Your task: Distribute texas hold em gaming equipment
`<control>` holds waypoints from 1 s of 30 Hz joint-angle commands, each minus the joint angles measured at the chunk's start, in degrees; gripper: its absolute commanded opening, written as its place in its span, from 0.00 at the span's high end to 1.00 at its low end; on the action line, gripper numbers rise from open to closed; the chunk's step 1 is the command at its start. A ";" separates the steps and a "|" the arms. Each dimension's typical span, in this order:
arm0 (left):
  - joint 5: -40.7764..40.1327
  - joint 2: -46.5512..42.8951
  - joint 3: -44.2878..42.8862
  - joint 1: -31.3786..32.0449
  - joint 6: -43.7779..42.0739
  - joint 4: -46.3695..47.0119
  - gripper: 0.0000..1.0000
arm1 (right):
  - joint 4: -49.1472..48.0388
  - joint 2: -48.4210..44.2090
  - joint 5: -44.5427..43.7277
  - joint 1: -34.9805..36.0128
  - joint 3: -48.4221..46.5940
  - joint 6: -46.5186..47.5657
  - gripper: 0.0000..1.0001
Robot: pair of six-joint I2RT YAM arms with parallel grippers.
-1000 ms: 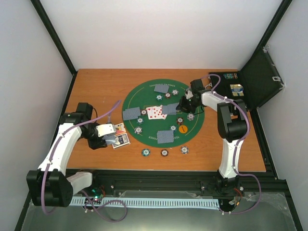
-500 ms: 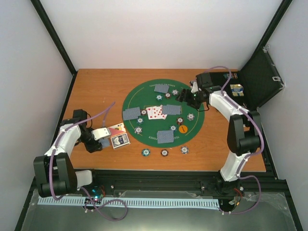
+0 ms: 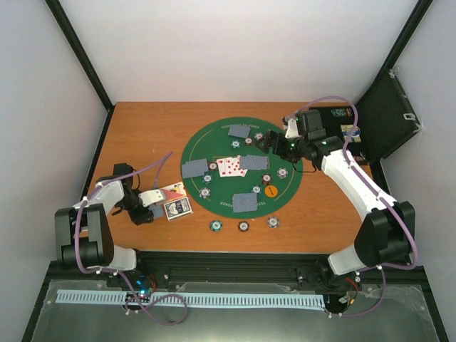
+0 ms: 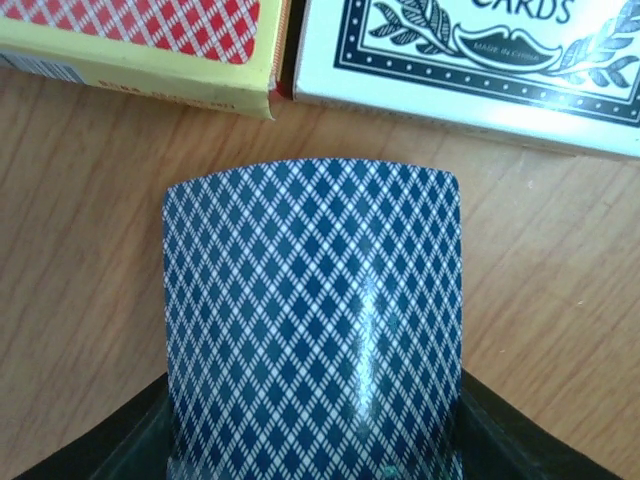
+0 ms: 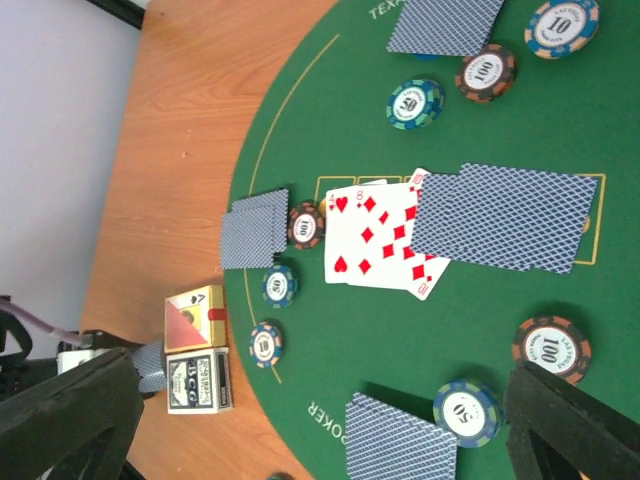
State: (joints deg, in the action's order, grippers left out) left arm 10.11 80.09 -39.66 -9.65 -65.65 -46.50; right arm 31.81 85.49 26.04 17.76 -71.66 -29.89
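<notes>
My left gripper (image 4: 315,445) is about half open around a blue diamond-backed playing card (image 4: 312,300), held low over the wood beside two card boxes (image 3: 175,201). Its place in the top view is left of the mat, where the left gripper (image 3: 147,201) hangs. My right gripper (image 3: 271,142) stands open over the far right part of the green mat (image 3: 196,146), nothing between its fingers (image 5: 65,420). On the mat lie face-down card piles (image 5: 495,217), fanned red face-up cards (image 5: 380,240), striped chips (image 5: 467,412) and an orange disc (image 3: 270,191).
Three chips (image 3: 244,226) sit on the wood between the mat and the near edge. The open black case (image 3: 381,117) stands at the far right with small boxes inside. A red-and-yellow box (image 4: 140,40) and a white printed box (image 4: 470,40) lie just ahead of the left gripper.
The right jaws have opened and that arm has swung back toward the far right of the mat. The left gripper has drawn slightly left with its card.
</notes>
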 commanded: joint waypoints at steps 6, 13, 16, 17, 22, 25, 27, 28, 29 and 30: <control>1.89 -2.72 0.75 -0.30 -1.68 -3.27 0.08 | 7.31 -4.52 -4.39 1.04 -1.47 3.00 0.00; 3.17 -9.14 -4.20 -0.31 -3.33 -12.70 0.00 | 15.07 -4.81 -11.04 0.43 -10.45 6.53 0.00; 6.29 -11.00 -11.57 -0.36 -2.46 -18.48 0.00 | 16.85 -5.32 -18.42 -0.27 -12.10 7.06 0.00; 7.75 -11.01 -14.22 -0.35 -1.36 -20.04 0.00 | 16.79 -5.68 -23.47 -0.49 -11.89 6.97 0.00; 18.52 -9.10 -24.42 -0.30 17.89 -14.23 0.00 | 4.95 -11.40 -44.08 -0.63 -0.37 9.43 0.00; 26.85 -9.17 -23.01 -0.36 32.73 -3.06 0.00 | -6.96 -15.93 -51.06 -0.63 10.01 14.39 0.00; 30.60 -10.64 -17.23 -0.34 42.23 9.81 0.00 | -12.04 -16.16 -54.83 -0.71 14.80 18.04 0.00; 31.32 -11.45 -13.56 -0.29 45.92 16.37 0.00 | -13.08 -15.14 -56.14 -0.71 16.07 19.14 0.00; 31.07 -12.21 -9.36 -0.22 49.01 25.75 0.00 | -12.95 -13.57 -57.36 -1.02 16.53 18.97 0.00; 30.13 -12.63 -5.58 -0.23 51.80 34.01 0.00 | -12.81 -12.09 -58.32 -1.38 17.08 19.01 0.00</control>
State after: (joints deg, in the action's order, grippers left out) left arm 34.15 69.10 -55.66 -9.65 -33.98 -41.30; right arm 27.92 70.02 -21.23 17.08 -57.52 -15.70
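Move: The blue deck is still in the left fingers, low over the table, its middle about 2 cm ahead and 1 cm right of the hand; the red card box lies some 10 cm ahead and 9 cm right, the white card box 4 cm ahead and 11 cm right. The empty right hand hangs about 20 cm above the table: blue-backed cards 6 cm ahead and 1 cm left, the open case some 15 cm ahead and 28 cm right. Left fingers open, releasing the deck, and rise some 17 cm and forward; right hand swings 15 cm right. ##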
